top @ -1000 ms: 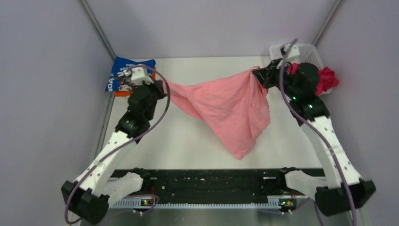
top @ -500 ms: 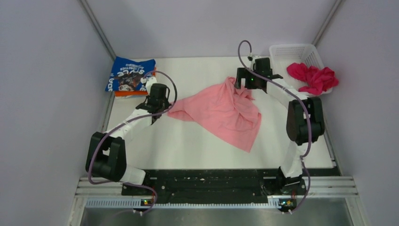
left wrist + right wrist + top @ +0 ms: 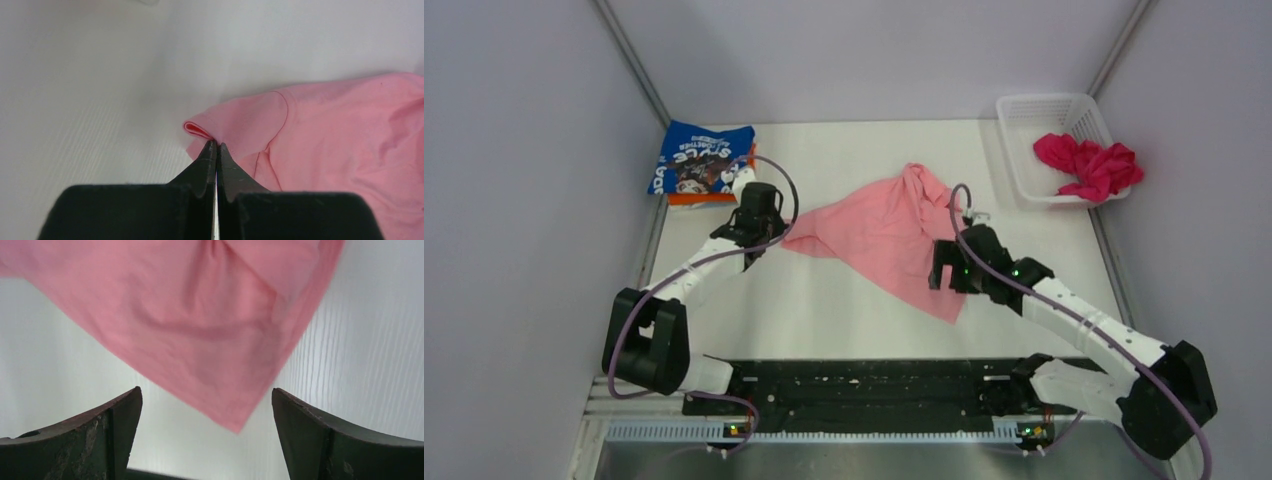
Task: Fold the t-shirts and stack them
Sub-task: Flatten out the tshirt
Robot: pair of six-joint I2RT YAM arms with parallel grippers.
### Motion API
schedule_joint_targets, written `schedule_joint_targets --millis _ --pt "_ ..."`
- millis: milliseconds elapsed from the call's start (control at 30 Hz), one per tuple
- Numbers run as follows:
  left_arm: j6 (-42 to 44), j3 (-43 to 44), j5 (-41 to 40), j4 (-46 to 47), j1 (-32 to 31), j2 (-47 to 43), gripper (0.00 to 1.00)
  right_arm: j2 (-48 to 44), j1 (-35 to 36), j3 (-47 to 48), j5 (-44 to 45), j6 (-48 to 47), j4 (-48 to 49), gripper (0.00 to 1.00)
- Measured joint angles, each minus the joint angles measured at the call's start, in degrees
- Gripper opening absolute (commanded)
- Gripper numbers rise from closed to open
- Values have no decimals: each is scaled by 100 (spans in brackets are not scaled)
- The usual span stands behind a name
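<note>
The light pink t-shirt [image 3: 884,232] lies rumpled across the middle of the table. My left gripper [image 3: 773,237] sits at its left tip, low on the table. In the left wrist view that gripper [image 3: 216,144] is shut on the sleeve hem of the pink t-shirt [image 3: 345,130]. My right gripper [image 3: 948,281] hovers over the shirt's near right corner. In the right wrist view it [image 3: 206,399] stands wide open, and the pink t-shirt's [image 3: 200,315] pointed corner lies between the fingers, untouched. A folded blue t-shirt [image 3: 701,155] rests on an orange t-shirt [image 3: 692,198] at the back left.
A white lattice basket [image 3: 1022,112] stands at the back right, with a crumpled magenta t-shirt [image 3: 1088,165] spilling over its near rim. Grey walls close in both sides and the back. The black rail [image 3: 874,385] runs along the near edge.
The right gripper let go of the pink shirt's far end, opened and swung back to its near corner. The shirt dropped onto the table; the left gripper came down, still holding the sleeve.
</note>
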Motion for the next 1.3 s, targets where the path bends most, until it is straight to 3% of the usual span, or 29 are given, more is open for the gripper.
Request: schedule_joint_targets --millis 233,600,800,867,933,1300 --pt "-28 -31 7 -4 0 -2 0 -203 1165 -894 55 1001 -1123 95" --pt "-31 -50 2 -7 0 -85 0 839 1355 -892 348 1362 -743 58" --pt "-31 -61 -15 -11 0 -136 0 940 1355 -922 459 1451 -557 41" --pt "-31 -63 -28 -9 0 -151 0 942 1355 -944 501 1486 -516 29" --pt "-31 -63 -35 -11 0 -151 0 942 1355 -957 564 1526 -474 1" --pt "33 37 -166 -210 0 -352 0 481 1137 -697 1303 1405 -629 0"
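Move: The t-shirt's near corner, lying flat towards the table's front edge, is about 9 cm back from the open right hand, in line with it sideways and some 10 cm below. The shirt's bunched far part lies roughly 15 cm ahead of that hand, 3 cm left and 9 cm lower; the sleeve end already pinched in the left hand is about 28 cm left and 10 cm ahead, level in height. From the left hand the near corner lies around 28 cm right, 19 cm back and 10 cm down. The t-shirt's near corner is pinched by the right hand, which draws back and sinks about 10 cm each way, tipping its fingers some 20 degrees steeper, then shuts them on the cloth just above the table. It then starts up and forward, about 3 cm each, drifting slightly right, while the left hand keeps its grip on the sleeve end and rises some 2 cm. ##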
